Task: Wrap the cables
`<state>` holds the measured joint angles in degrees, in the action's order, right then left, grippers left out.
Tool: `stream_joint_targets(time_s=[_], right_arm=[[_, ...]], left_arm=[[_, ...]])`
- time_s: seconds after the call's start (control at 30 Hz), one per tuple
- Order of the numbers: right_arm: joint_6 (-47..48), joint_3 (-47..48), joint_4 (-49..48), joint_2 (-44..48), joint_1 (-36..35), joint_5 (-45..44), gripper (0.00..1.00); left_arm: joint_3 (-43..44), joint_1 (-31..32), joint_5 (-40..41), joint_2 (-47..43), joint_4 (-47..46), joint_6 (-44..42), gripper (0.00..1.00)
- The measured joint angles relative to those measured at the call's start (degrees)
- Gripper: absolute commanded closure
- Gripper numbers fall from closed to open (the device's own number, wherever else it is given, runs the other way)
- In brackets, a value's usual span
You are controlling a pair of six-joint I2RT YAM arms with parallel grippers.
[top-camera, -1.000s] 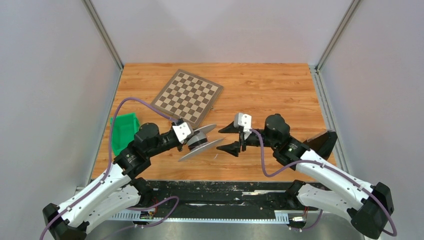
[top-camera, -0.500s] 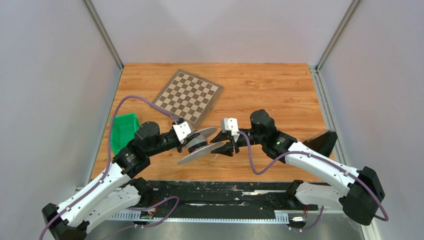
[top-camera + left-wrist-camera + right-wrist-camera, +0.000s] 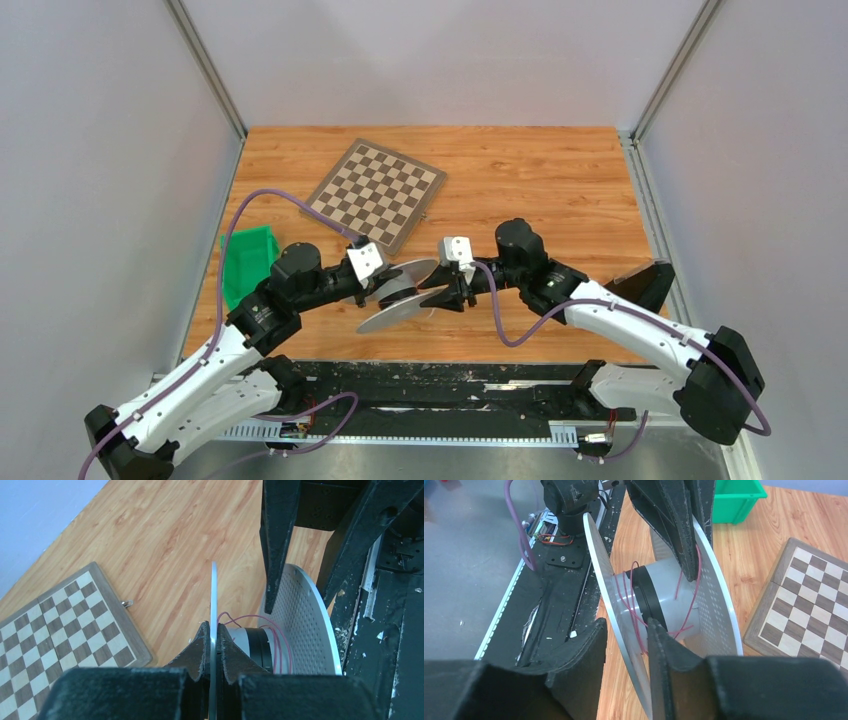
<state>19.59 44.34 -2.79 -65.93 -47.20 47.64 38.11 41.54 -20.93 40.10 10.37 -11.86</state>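
A spool (image 3: 400,295) with two silver discs and a grey hub (image 3: 674,587) hangs above the table's near middle. A thin red cable (image 3: 684,628) lies in loose loops round the hub. My left gripper (image 3: 213,627) is shut on the edge of one perforated disc (image 3: 213,595); the other stands to its right. My right gripper (image 3: 626,625) straddles the rim of the near disc (image 3: 614,605). One finger sits between the discs against the hub, the other outside with a gap. In the top view the left gripper (image 3: 385,283) and right gripper (image 3: 437,293) meet at the spool.
An open chessboard (image 3: 375,192) lies behind the spool. A green bin (image 3: 247,262) sits at the left edge of the table. The black mounting rail (image 3: 420,385) runs along the near edge. Grey walls close in both sides.
My right gripper has moved left up to the spool and its jaws have narrowed around the disc's rim. The left gripper has kept its hold, nearly still.
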Motion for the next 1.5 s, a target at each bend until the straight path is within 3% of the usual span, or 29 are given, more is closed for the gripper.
stream_joint_targets(time_s=[0.13,0.33,0.53,0.77,1.5], right_arm=[[0.0,0.0,0.0,-0.3,0.0,0.4,1.0],[2.0,-0.2,0.8,0.4,-0.6,2.3,1.0],[4.5,-1.4,0.8,3.6,-0.8,1.5,1.0],[4.8,-1.4,0.9,4.8,-0.7,1.2,1.0],[4.5,-2.7,3.0,7.5,0.9,-0.6,1.0]], left_arm=[[0.0,0.0,0.1,0.1,0.0,0.2,1.0],[0.0,0.0,-1.1,0.4,0.6,0.2,0.99],[0.9,0.5,-1.8,0.3,0.4,0.2,0.87],[1.0,0.4,-1.4,-0.5,0.1,0.0,0.81],[1.0,-0.1,1.6,-3.7,4.0,-1.7,0.67]])
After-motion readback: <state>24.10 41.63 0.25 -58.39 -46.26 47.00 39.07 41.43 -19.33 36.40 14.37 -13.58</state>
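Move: Straddling the rim of the spool's near flange, the right hand's open fingers have the flange's middle about 4 cm to their left, 2 cm back and 6 cm below; the chessboard is some 24 cm ahead of them, 10 cm left and 20 cm below. The left hand already pinches the far flange, whose middle lies about 3 cm to its right, level fore and aft, 5 cm below, with the hub 2 cm right, 3 cm back and 5 cm below. Closing on the near flange's rim, the right hand pinches it and draws back about 1.5 cm, then lifts about as much while its fingertips tilt up slightly, and carries it some 2 cm to the right, easing forward at the end. Once that grip is shut, the left fingers open about a third, releasing the far flange; the left hand rises 1 cm, then slides nearly 2 cm left, its fingers still astride the rim. ##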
